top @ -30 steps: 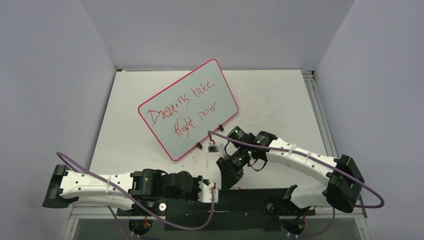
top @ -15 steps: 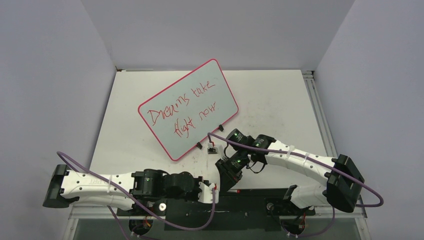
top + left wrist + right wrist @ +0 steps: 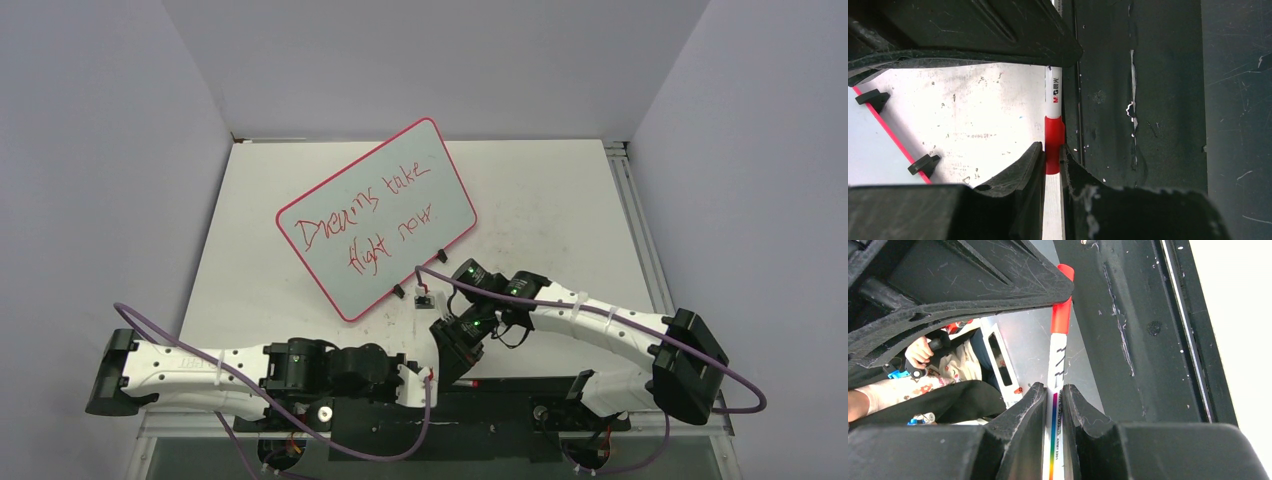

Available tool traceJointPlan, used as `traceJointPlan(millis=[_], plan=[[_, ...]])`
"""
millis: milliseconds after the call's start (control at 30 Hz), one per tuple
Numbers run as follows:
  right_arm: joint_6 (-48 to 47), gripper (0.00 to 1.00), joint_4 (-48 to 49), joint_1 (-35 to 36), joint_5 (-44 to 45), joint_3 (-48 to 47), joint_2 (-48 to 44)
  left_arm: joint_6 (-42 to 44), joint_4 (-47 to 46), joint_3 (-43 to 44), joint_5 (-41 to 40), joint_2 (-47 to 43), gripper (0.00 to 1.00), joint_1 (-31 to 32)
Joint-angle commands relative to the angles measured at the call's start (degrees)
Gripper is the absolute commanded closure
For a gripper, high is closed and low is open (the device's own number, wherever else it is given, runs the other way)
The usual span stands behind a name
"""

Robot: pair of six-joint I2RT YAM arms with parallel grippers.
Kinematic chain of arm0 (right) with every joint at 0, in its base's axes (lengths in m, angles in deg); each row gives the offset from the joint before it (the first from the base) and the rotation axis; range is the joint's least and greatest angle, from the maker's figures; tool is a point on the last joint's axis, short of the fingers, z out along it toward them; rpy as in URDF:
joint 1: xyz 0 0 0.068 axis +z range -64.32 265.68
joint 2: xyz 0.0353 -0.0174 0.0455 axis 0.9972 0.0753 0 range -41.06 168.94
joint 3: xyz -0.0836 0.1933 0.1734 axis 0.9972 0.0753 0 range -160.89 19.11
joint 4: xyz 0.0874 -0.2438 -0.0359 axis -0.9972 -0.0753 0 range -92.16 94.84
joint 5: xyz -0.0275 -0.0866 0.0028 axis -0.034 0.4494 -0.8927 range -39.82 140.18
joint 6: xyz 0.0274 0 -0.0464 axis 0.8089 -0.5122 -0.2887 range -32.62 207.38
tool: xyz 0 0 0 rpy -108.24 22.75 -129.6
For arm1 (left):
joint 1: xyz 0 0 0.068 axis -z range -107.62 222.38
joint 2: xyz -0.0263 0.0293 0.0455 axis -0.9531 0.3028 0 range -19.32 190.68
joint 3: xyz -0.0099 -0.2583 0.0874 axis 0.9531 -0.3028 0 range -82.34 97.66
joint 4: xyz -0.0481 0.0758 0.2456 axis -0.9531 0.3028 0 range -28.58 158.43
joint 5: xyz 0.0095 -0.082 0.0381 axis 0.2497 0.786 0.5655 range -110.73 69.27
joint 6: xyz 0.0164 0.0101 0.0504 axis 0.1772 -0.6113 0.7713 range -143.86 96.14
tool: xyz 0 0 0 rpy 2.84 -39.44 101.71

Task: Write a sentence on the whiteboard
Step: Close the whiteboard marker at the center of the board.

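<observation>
The whiteboard (image 3: 375,215) stands tilted at the table's middle left, with "Dreams take flight now" written on it in red; its red rim (image 3: 883,130) and black clip feet (image 3: 924,164) show in the left wrist view. A white marker (image 3: 1053,92) with a red cap (image 3: 1054,135) is held between both grippers at the near edge. My left gripper (image 3: 1052,155) (image 3: 428,378) is shut on the cap's end. My right gripper (image 3: 1054,392) (image 3: 455,362) is shut on the marker's printed white body (image 3: 1056,365), just behind the cap (image 3: 1060,320).
The black base rail (image 3: 520,385) runs along the near edge right under the marker (image 3: 466,383). Grey walls close in the table on the left, back and right. A metal rail (image 3: 630,200) lines the right edge. A seated person (image 3: 923,370) shows beyond the table edge.
The right arm has barely moved, still holding the marker. The left arm and the whiteboard have stayed put.
</observation>
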Motion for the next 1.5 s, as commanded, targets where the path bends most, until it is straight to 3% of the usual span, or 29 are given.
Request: traceJointPlan(millis=[0, 167, 633, 800, 1000, 1100, 1167, 1467], plan=[[0.19, 0.95, 11.54, 1.23, -1.32, -0.9, -1.53, 1.16, -15.25, 3.02, 1.5, 0.06, 1.0, 0.29], [-1.89, 0.95, 7.6, 1.18, 1.96, -1.59, -2.35, 1.26, -10.37, 4.2, -2.59, -0.65, 1.0, 0.34], [-2.15, 0.95, 5.66, 1.3, 11.2, -0.87, -5.39, 1.3, -0.81, 9.24, -10.74, -0.64, 0.65, 0.35], [0.04, 0.95, 7.46, 1.18, 18.78, 0.19, -8.57, -1.2, 2.24, 10.9, -12.76, -1.11, 0.57, 0.21], [6.43, 0.95, 16.87, 1.17, 30.98, 4.12, -15.51, -13.03, 1.36, 11.23, -17.03, -6.29, 0.43, -0.98], [8.42, 0.95, 23.39, 1.16, 36.79, 7.07, -20.71, -21.36, -2.44, 10.83, -22.9, -9.52, 0.32, -1.71], [9.37, 0.95, 28.22, 1.2, 38.74, 9.19, -23.32, -25.73, -6.03, 10.69, -24.24, -11.07, 0.3, -3.26], [11.76, 0.95, 50.83, 1.32, 39.44, 15.23, -30.6, -41.69, -19.24, 12.46, -16.03, -12.45, 0.25, -21.81]])
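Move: The closed marker lies crosswise between the hands, its red cap pinched in the left fingers and its barrel in the right, the cap about 6 cm to the right hand's left and level with it. The whiteboard's middle, where the right hand heads, is about 40 cm ahead, 17 cm left and 15 cm lower. Its nearer black clip lies roughly 25 cm ahead and 11 cm left of that hand, the farther clip about 34 cm straight ahead, both similarly low. The marker's cap is let go by the left fingers, which open wide as that hand rises some 16 cm and goes about 10 cm forward, its fingers swinging from right-and-down towards forward and level. The right hand keeps its pinch on the barrel and carries the marker forward towards the whiteboard, slowly at first, then also up, turning clockwise so the cap leads. ##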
